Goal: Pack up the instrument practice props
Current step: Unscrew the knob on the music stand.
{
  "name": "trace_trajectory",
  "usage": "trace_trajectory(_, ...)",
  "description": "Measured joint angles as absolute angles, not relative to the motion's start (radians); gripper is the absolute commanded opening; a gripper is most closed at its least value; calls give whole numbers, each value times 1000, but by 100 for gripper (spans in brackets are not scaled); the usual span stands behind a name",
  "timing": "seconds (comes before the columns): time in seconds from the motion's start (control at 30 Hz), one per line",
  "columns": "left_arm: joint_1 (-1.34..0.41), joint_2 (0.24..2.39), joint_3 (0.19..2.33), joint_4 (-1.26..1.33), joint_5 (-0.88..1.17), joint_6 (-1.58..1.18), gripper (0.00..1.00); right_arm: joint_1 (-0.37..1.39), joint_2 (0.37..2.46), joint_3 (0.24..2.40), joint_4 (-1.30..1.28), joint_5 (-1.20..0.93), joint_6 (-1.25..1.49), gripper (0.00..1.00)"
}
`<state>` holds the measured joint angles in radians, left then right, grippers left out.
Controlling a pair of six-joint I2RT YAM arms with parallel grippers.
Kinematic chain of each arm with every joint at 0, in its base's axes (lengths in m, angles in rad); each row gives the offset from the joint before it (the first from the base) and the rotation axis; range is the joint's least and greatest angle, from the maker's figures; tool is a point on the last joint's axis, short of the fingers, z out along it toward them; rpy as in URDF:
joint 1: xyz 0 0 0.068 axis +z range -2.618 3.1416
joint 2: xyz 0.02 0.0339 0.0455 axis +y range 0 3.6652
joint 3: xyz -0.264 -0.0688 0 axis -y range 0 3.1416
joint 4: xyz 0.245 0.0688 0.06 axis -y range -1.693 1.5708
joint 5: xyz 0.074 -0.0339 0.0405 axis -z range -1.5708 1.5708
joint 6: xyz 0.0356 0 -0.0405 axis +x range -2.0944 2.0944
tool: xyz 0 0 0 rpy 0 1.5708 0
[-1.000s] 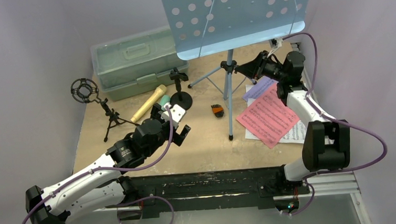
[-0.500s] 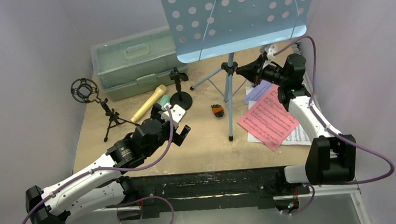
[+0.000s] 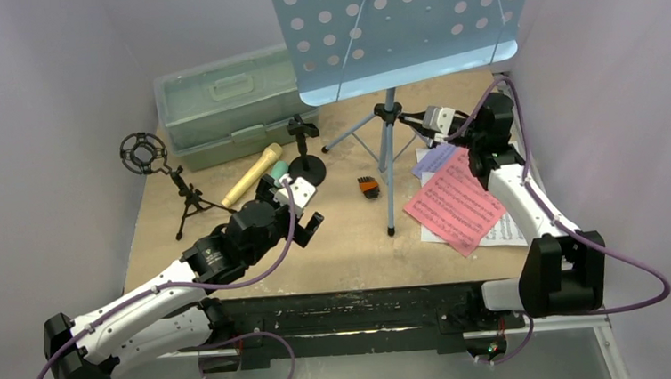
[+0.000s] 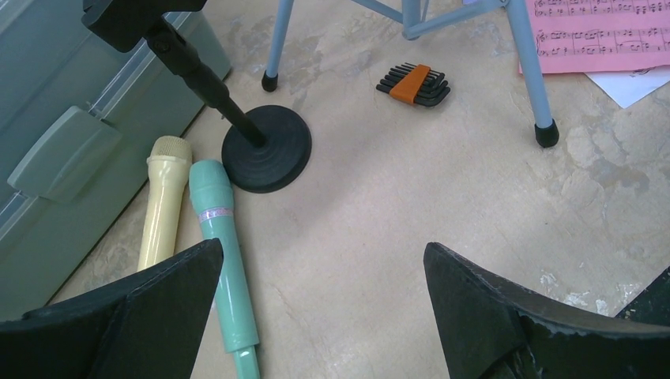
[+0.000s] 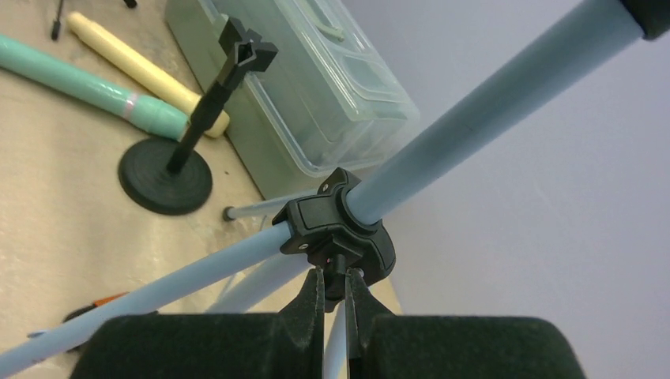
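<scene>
The light-blue perforated music rack (image 3: 392,29) stands upright on its tripod legs at the back. My right gripper (image 3: 407,116) reaches its black leg collar (image 5: 340,225) from the right, and the jaws are shut on the small black knob under that collar (image 5: 336,272). Red (image 3: 453,201), purple (image 3: 437,157) and white (image 3: 504,227) music sheets lie below that arm. My left gripper (image 4: 322,249) hovers open, its left finger over the teal microphone (image 4: 221,245), which lies next to the tan microphone (image 4: 162,205). The round-base mic holder (image 4: 265,150) stands just beyond them. The ring-top tripod holder (image 3: 156,166) is at the left.
The pale green plastic case (image 3: 223,104) sits shut at the back left, behind the microphones. A small orange-and-black hex key set (image 3: 367,187) lies between the round-base holder and the rack's front leg (image 3: 392,230). Grey walls close in the table on both sides.
My right gripper has stayed at the rack's leg collar, turned at the wrist and shut on the knob there. The left arm has stayed still.
</scene>
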<state>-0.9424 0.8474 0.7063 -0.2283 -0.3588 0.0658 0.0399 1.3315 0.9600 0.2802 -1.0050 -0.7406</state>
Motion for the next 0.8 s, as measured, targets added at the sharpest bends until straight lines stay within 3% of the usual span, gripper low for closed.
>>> trace_trajectory(0.07, -942, 850, 706, -229, -359, 66, 99, 46, 1327, 960, 268, -991, -805, 12)
trace_trajectory(0.2, -942, 853, 706, -231, -359, 68, 99, 56, 1319, 955, 254, -956, -881, 41)
trace_trajectory(0.37, -942, 853, 706, -234, -359, 69, 99, 49, 1312, 887, 258, -888, -838, 62)
trace_trajectory(0.57, -942, 853, 706, -235, -358, 69, 99, 48, 1246, 820, 297, -846, -680, 71)
trace_trajectory(0.8, -942, 852, 706, -235, -354, 70, 99, 39, 1161, 805, 299, -820, -530, 74)
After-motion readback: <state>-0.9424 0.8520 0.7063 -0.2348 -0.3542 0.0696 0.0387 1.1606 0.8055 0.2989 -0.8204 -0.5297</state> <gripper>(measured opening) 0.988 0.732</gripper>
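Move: Right at the knob, the right hand's fingers already hold it, within 1 cm of the hand point. The music stand's black clamp sits about 3 cm left and 2 cm ahead of this hand; the hex key set is roughly 6 cm left, 4 cm back and 25 cm below, and the pink sheet some 12 cm right, 6 cm back, equally low. From the left hand the knob lies about 15 cm ahead, 22 cm right and 7 cm higher. Finishing its twist, the right hand, still pinching the knob, rolls only a few degrees more counter-clockwise as seen from behind the hand, then opens wide and lets go. Dipping about 3.5 cm below the knob while sliding right, it draws back roughly 3 cm and rises most of the way again, rolling the other way by some 15 degrees and swinging about 10 degrees clockwise. ##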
